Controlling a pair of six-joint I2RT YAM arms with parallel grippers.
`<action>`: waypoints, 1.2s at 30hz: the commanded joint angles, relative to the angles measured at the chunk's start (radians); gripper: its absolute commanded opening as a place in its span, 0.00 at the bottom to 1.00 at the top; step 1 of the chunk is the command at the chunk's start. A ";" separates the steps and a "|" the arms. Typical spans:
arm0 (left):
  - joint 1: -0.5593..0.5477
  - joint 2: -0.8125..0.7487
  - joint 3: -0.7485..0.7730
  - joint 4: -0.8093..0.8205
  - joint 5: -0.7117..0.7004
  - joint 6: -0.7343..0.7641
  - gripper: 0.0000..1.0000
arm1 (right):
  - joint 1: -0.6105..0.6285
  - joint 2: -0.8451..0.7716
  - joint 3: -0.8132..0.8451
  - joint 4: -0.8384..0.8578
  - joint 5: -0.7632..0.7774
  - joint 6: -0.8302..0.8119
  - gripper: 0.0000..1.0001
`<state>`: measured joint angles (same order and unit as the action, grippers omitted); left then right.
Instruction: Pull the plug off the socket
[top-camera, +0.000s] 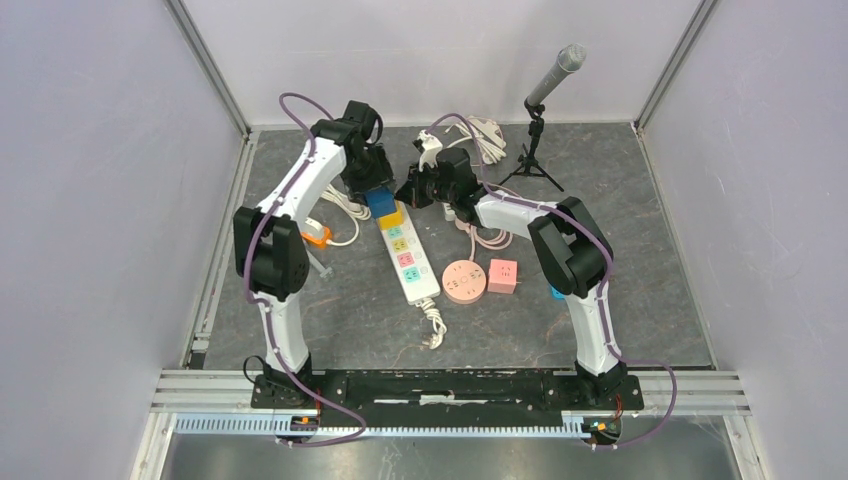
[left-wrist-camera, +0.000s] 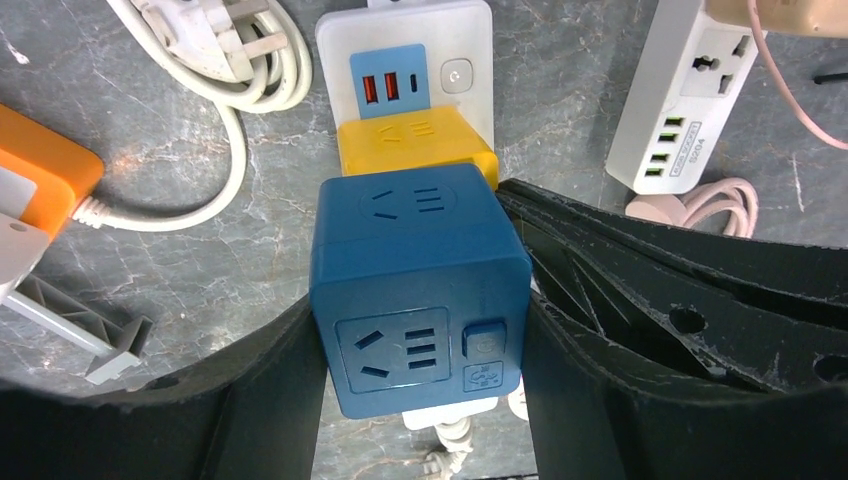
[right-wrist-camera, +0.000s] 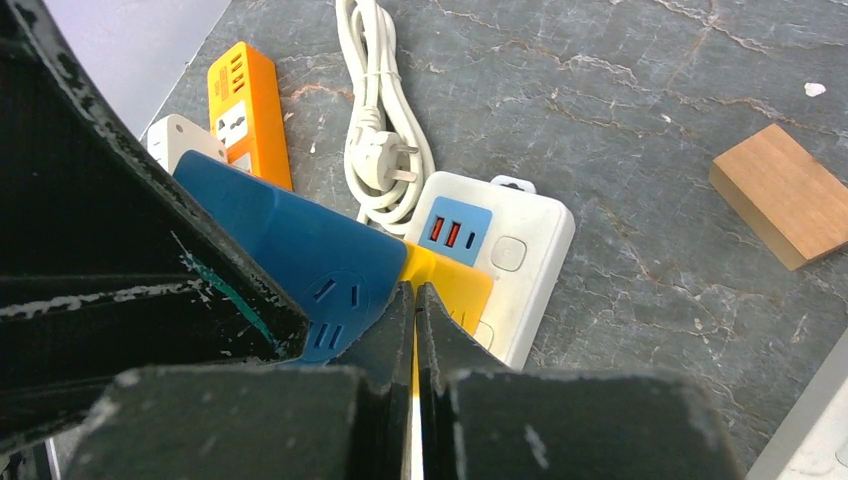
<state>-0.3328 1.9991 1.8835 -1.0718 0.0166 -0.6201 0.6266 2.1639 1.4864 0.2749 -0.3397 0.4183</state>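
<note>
A blue cube plug (left-wrist-camera: 420, 280) stands over the white socket strip (left-wrist-camera: 470, 40), right beside a yellow cube plug (left-wrist-camera: 415, 145). My left gripper (left-wrist-camera: 425, 335) is shut on the blue plug, one black finger pressed against each side. The plug's underside is hidden, so I cannot tell whether its pins are still in the strip. From above, the blue plug (top-camera: 380, 203) shows at the far end of the strip (top-camera: 415, 275). My right gripper (right-wrist-camera: 415, 292) is shut with nothing in it. Its tips rest at the yellow cube (right-wrist-camera: 460, 285), next to the blue plug (right-wrist-camera: 300, 250).
An orange power strip (left-wrist-camera: 40, 180) and a coiled white cord (left-wrist-camera: 230, 50) lie to the left. A white USB strip (left-wrist-camera: 690, 90) lies to the right. A pink round socket (top-camera: 464, 280), a pink cube (top-camera: 502, 275), a microphone tripod (top-camera: 540, 150) and a wooden block (right-wrist-camera: 785, 195) also share the table.
</note>
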 joint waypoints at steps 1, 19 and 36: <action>-0.004 -0.139 -0.059 0.147 0.306 -0.096 0.02 | 0.027 0.103 -0.058 -0.315 0.025 -0.074 0.00; -0.060 -0.069 0.088 -0.113 0.057 -0.014 0.02 | 0.048 0.092 -0.059 -0.353 0.064 -0.114 0.00; -0.060 -0.142 -0.133 0.023 0.034 -0.026 0.02 | 0.023 -0.102 -0.084 -0.306 -0.054 -0.014 0.46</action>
<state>-0.3779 1.9144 1.7725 -1.0939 -0.0177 -0.6609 0.6380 2.0804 1.4403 0.1303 -0.3504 0.4000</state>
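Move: The left fingers already grip the blue plug, stacked on the yellow plug about 5 cm straight below; the white socket strip's middle is some 10 cm back, 5 right and 10 down. A coiled white cable lies about 9 cm left, 4 ahead, 11 down. From the right hand's shut fingertips, the yellow plug is roughly 3 cm left, level fore-and-aft, 1 down, the blue plug 3 left and 4 up, and a wood block 9 ahead, 5 right, 7 down. The left hand drags the gripped blue plug about 3 cm back; the right follows, opening its fingers about halfway. ##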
